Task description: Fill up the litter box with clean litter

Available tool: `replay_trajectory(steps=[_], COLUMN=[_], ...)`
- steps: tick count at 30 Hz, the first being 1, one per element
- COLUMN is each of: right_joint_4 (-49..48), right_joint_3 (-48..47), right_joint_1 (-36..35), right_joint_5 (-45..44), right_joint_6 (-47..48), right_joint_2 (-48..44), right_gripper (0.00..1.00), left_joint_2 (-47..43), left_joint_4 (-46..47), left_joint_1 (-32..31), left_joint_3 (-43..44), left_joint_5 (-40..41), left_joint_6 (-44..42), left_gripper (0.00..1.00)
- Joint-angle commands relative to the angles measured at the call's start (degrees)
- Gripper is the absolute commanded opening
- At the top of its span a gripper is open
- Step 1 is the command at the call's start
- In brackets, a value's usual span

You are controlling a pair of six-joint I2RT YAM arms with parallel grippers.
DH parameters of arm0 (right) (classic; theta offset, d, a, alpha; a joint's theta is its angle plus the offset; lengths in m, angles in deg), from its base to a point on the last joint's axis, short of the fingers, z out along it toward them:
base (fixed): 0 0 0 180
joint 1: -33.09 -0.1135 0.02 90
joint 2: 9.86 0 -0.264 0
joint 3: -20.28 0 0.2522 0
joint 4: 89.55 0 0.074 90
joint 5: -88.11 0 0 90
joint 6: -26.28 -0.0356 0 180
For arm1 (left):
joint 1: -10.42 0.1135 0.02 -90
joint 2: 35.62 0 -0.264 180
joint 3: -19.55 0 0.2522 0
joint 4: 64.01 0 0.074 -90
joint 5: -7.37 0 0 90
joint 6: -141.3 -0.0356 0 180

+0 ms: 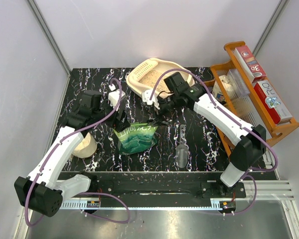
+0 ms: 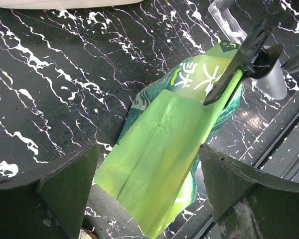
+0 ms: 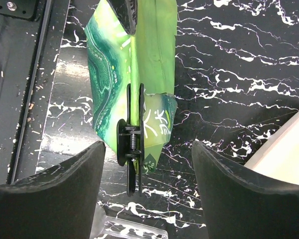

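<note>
The cream litter box [image 1: 175,66] stands at the back of the table with pale clean litter [image 1: 150,77] in it. Its rim shows in the left wrist view [image 2: 65,2] and the right wrist view [image 3: 289,154]. A green printed bag [image 1: 134,137] lies in the middle, with a black clip [image 3: 133,144] on its end. My left gripper [image 1: 120,121] hangs open over the bag's left end [image 2: 159,149], fingers [image 2: 65,184] on either side. My right gripper [image 1: 157,107] is open too, its fingers [image 3: 65,189] flanking the clip without touching it.
A clear plastic scoop [image 1: 182,149] lies right of the bag. A cream tape roll [image 1: 84,145] sits at the left under my left arm. An orange wooden rack [image 1: 249,119] with boxes stands along the right edge. A black rail [image 1: 154,181] runs along the near edge.
</note>
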Motion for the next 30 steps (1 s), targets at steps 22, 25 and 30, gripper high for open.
replay_trajectory(steps=[22, 25, 30], right_joint_4=[-8.9, -8.5, -7.6], right_joint_3=[5.4, 5.3, 4.4], right_joint_1=[-3.0, -3.0, -3.0], right_joint_5=[-4.3, -3.9, -3.9], right_joint_6=[-4.5, -4.5, -3.7], right_joint_2=[-4.4, -4.2, -3.8], right_gripper=[0.31, 0.24, 0.0], left_joint_2=[-2.1, -2.1, -2.2], left_joint_4=[4.9, 5.0, 5.1], left_joint_1=[1.9, 2.0, 2.0], left_joint_3=[-1.4, -1.4, -1.6], left_joint_5=[-1.8, -1.9, -2.1], left_joint_6=[3.7, 3.7, 3.6], left_gripper=[0.86, 0.86, 0.86])
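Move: The black clip on the litter bag's folded top sits almost between the right hand's open fingers, about 1 cm back, 2 cm to the left and 2 cm below. The green litter bag's middle is some 9 cm left, 4 cm back and 9 cm below; the litter box lies roughly 20 cm straight ahead and 12 cm lower, the scoop 12 cm right, 7 cm back and 17 cm lower. From the left hand, the clip is about 12 cm right, 1 cm back and 2 cm down. The right hand pinches the black clip by its handle end, its fingers starting wide apart on either side and closing to about a third open. It first dips some 2 cm around the clip, easing slightly left and back, then rises about 1 cm and stays there while the fingers shut, the wrist barely turning. ##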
